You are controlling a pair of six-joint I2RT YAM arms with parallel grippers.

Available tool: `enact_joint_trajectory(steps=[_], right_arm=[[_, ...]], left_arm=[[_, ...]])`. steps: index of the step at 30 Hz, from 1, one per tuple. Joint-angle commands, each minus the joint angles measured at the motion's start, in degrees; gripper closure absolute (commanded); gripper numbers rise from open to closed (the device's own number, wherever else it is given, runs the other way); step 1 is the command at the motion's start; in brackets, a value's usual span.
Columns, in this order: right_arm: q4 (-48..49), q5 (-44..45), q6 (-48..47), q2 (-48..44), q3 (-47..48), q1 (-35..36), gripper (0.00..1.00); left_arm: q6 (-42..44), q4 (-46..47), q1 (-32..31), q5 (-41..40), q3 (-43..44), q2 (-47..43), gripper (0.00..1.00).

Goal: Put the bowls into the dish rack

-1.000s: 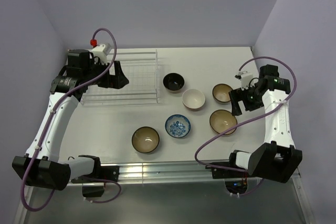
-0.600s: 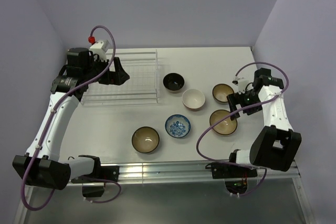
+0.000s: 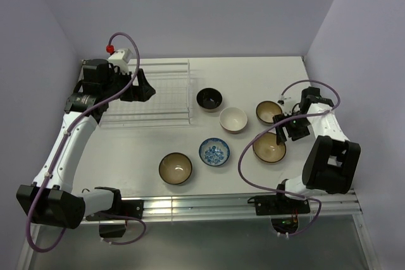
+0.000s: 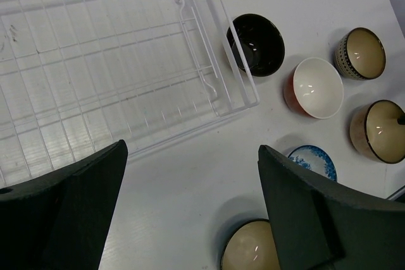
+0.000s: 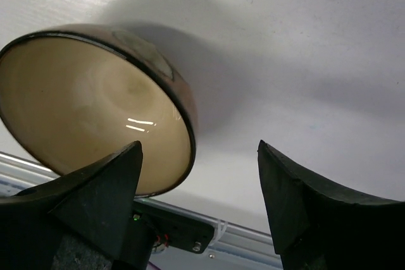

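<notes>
The dish rack (image 3: 168, 96) (image 4: 114, 61), a white wire basket, stands at the back left with nothing in it. My left gripper (image 3: 144, 86) (image 4: 192, 150) hovers open over its right part, holding nothing. To the right lie a black bowl (image 3: 209, 98) (image 4: 256, 44), a white bowl with a red outside (image 3: 233, 119) (image 4: 317, 88), a blue-and-white bowl (image 3: 215, 152) and three tan bowls (image 3: 268, 112) (image 3: 175, 168) (image 3: 269, 147). My right gripper (image 3: 285, 132) (image 5: 199, 150) is open and low over the front right tan bowl (image 5: 95, 112), its fingers straddling the rim without touching it.
A metal rail (image 3: 202, 205) runs along the table's near edge, alongside both arm bases. Purple walls close in the back and both sides. The right arm's purple cable (image 3: 243, 162) loops over the table beside the front right bowl.
My right gripper has swung down and inward onto the front right tan bowl's rim, and its jaws have narrowed a little. The left gripper has shifted slightly back over the rack.
</notes>
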Motion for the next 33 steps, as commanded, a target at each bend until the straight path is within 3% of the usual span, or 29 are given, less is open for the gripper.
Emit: enact_joint_trajectory(steps=[1, 25, 31, 33], right_arm=[[5.3, -0.7, 1.2, 1.8, -0.8, -0.4, 0.22], [5.8, -4.2, -2.4, 9.7, -3.9, -0.5, 0.6], [3.1, -6.5, -4.6, 9.9, -3.8, -0.8, 0.75], [2.6, -7.3, -4.9, 9.5, -3.8, -1.1, 0.87]], left_arm=[[-0.9, 4.2, 0.1, -0.2, 0.2, -0.9, 0.1], [-0.1, 5.1, 0.1, 0.3, -0.2, -0.1, 0.13], [0.0, 4.7, 0.1, 0.6, 0.2, -0.1, 0.13], [0.0, 4.5, 0.1, 0.7, 0.2, -0.1, 0.13]])
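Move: The right hand hovers just right of the nearby large brown bowl, whose middle lies about 7 cm to its left, 2 cm back and 6 cm lower. At similar height, the patterned bowl is some 12 cm ahead and 7 cm left, the white bowl about 10 cm ahead and 21 cm left. From the left hand, that brown bowl lies roughly 46 cm right, 12 cm back and 26 cm below. The right hand sinks about 5 cm, edging left, closing to pinch the large brown bowl's right wall. ##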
